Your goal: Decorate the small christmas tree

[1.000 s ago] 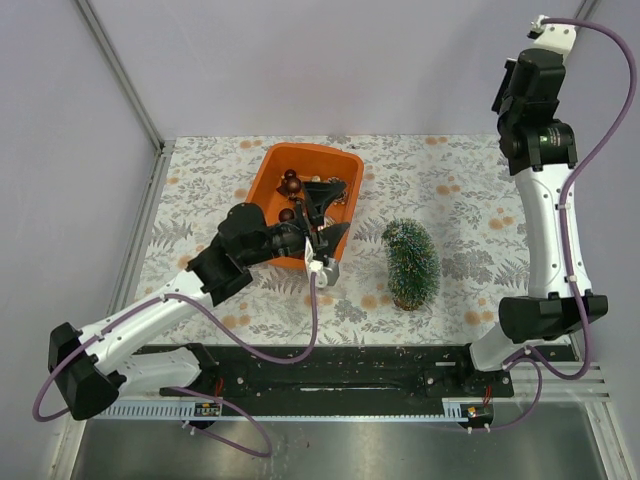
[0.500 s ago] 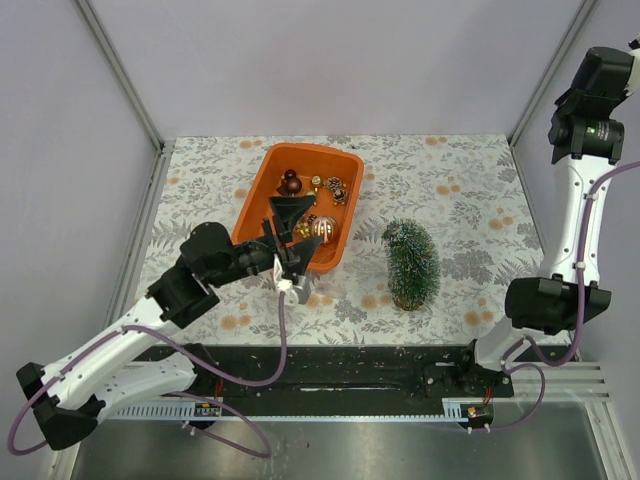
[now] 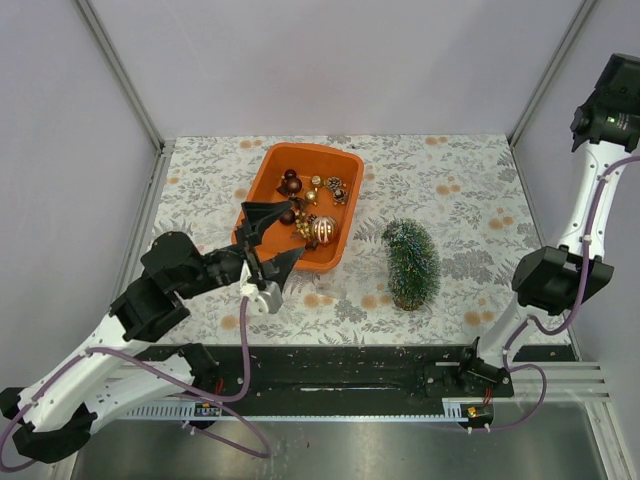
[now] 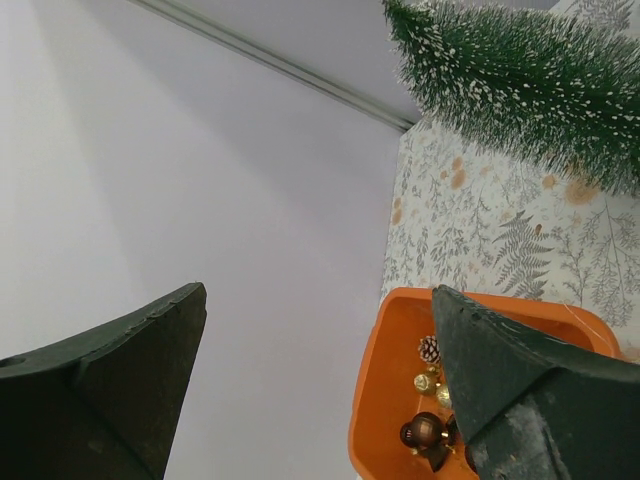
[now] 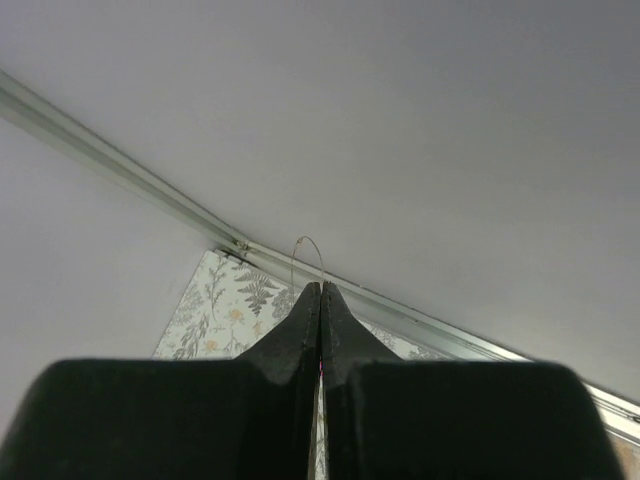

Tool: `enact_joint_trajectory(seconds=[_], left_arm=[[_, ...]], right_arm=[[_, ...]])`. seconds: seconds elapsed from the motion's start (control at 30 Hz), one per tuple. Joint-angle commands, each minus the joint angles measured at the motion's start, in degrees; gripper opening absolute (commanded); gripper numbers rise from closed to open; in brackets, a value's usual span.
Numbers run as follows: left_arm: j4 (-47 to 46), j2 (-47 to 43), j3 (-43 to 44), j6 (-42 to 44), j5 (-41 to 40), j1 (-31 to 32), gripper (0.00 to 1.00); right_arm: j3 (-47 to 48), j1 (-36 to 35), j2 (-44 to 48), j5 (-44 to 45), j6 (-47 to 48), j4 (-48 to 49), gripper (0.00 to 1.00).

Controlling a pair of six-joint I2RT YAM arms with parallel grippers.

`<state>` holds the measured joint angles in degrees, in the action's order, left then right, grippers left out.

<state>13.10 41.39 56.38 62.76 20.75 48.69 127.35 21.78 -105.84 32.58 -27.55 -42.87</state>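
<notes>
The small christmas tree (image 3: 411, 262) stands upright on the floral mat, right of centre; its frosted tip (image 4: 520, 80) shows in the left wrist view. My left gripper (image 3: 285, 236) hovers open and empty over the near edge of the orange tub (image 3: 300, 160), in the left wrist view (image 4: 318, 295) too. My right gripper (image 5: 320, 285) is raised high at the right wall, shut, with a thin wire loop (image 5: 308, 245) sticking out from between its tips. What hangs from the wire is hidden.
The tub (image 4: 390, 380) holds several brown and gold baubles (image 3: 322, 230) and a pinecone (image 4: 429, 348). The right arm (image 3: 560, 280) stands tall along the right wall. Grey walls close in the mat on three sides.
My left arm has drawn back toward the near left, off the tub's middle, still open. The right arm has swung further right and down, its wrist leaving the top view.
</notes>
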Motion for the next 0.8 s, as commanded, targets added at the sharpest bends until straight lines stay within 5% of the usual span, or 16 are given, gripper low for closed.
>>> enact_joint_trajectory(seconds=[0.0, 0.3, 0.53, 0.77], left_arm=[[0.95, -1.92, 2.24, -3.96, 0.43, 0.09, 0.99], [7.29, 1.67, 11.54, -12.82, 13.26, 2.11, 0.99], [4.66, 10.2, 16.84, -18.9, 9.13, 8.88, 0.99], [-0.09, 14.94, 18.85, -22.94, 3.95, 13.62, 0.99]], right_arm=[[1.77, 3.09, 7.13, 3.99, -3.91, -1.16, 0.0], [-17.72, 2.39, 24.78, 5.74, -2.42, -1.07, 0.0], [-43.03, 2.21, 49.99, 4.52, 0.38, 5.16, 0.0], [-51.05, -0.5, 63.37, 0.48, -0.39, -2.9, 0.0]])
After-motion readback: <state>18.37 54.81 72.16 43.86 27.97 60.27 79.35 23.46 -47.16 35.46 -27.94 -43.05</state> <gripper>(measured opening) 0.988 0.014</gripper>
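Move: The christmas tree stands about 20 cm to the right of my open left hand, level with it front to back, its middle some 21 cm lower. The orange tray of ornaments is about 24 cm ahead of that hand, 2 cm left and 36 cm below. From my shut right hand, with a fine gold loop at its tips, the tree is some 26 cm back, 35 cm left and 20 cm down. I sweep my closed right hand back about 25 cm and then also left, from beyond the table's right side in towards the tree, high up, the gold loop still at its fingertips. My left hand, wide open, draws back and up, then swings right and dips a little, turning some 20 degrees clockwise and rolling as much, until its fingers point straight right. Neither hand reaches the tree. ##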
